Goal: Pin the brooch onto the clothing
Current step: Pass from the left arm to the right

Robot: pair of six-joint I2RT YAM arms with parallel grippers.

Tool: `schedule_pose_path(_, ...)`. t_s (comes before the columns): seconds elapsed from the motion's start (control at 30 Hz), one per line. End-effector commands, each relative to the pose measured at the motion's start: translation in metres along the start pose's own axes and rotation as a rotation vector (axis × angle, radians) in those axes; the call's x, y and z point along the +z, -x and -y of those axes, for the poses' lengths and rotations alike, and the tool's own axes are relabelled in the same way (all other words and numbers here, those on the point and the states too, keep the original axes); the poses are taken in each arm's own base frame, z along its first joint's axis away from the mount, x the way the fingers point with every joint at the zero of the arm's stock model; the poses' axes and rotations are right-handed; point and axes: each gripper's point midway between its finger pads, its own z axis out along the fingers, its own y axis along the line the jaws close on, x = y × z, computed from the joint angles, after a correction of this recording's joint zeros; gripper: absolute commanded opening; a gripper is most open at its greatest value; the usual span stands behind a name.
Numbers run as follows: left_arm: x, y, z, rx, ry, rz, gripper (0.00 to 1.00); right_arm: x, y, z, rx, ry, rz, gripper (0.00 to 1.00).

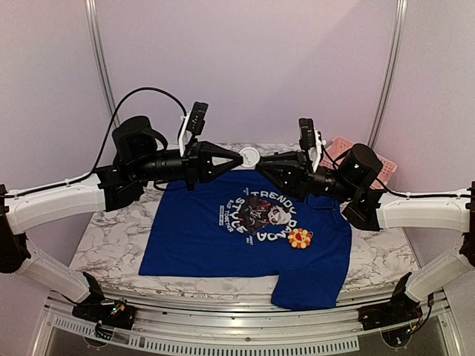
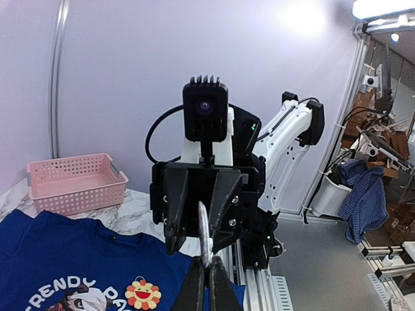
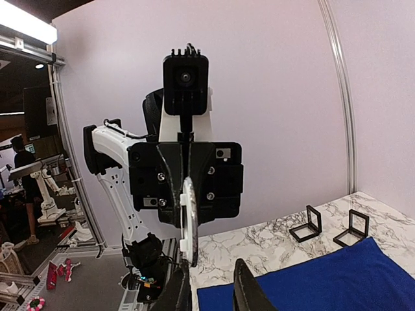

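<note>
The blue panda T-shirt lies flat on the marble table. The flower brooch rests on the shirt beside the print, also seen in the left wrist view as the brooch. Both grippers meet tip to tip in the air above the shirt. My left gripper is shut on a round white disc, seen edge-on as the disc. My right gripper faces it with its fingers apart. The disc hangs just beyond its left fingertip.
A pink basket stands at the back right of the table, behind the shirt's shoulder. Two small black square frames sit on the marble at the back left. One sleeve hangs over the near table edge.
</note>
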Motion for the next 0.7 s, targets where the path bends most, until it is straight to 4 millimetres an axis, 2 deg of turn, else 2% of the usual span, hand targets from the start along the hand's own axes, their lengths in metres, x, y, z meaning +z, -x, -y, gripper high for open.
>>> schedule_pose_path(0.0,0.004,-0.008,0.002,-0.002,-0.011,-0.010,0.00,0.006,0.013,-0.010,-0.018,0.062,0.024,0.19)
schedule_pose_path(0.13,0.004,-0.009,0.002,-0.004,-0.008,-0.012,0.00,0.007,0.014,-0.011,-0.023,0.069,0.026,0.15)
schedule_pose_path(0.27,0.004,-0.011,0.002,0.001,-0.008,-0.015,0.00,0.008,0.014,-0.009,-0.023,0.065,0.027,0.00)
schedule_pose_path(0.53,0.003,-0.023,-0.002,0.009,0.013,-0.052,0.00,0.004,0.009,-0.010,-0.028,0.050,0.000,0.00)
schedule_pose_path(0.57,0.002,-0.026,-0.002,0.018,0.016,-0.065,0.08,0.003,0.007,-0.009,-0.024,0.038,-0.010,0.00)
schedule_pose_path(0.67,-0.006,-0.035,-0.004,0.073,0.020,-0.128,0.67,-0.003,-0.002,-0.002,-0.023,-0.024,-0.073,0.00)
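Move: The white round brooch is still pinched in the left fingers, its middle about 2 cm to the left hand's right, level fore and aft and some 1 cm up. From the right hand it lies about 2 cm left, 1 cm back and 1 cm up, its rim between the open fingers. About 35 cm below the right hand, the flower brooch on the shirt lies roughly 12 cm right and 3 cm ahead; the panda print is about 10 cm ahead and 1 cm right. Easing back and up by barely 1 cm, the right hand centres itself on the brooch's free rim and shuts its partly open fingers, pinching the thin disc. The left hand stays put and keeps its hold until the right grip has closed, then opens its fingers to about a third as it starts to sink slightly, letting go of the brooch. ##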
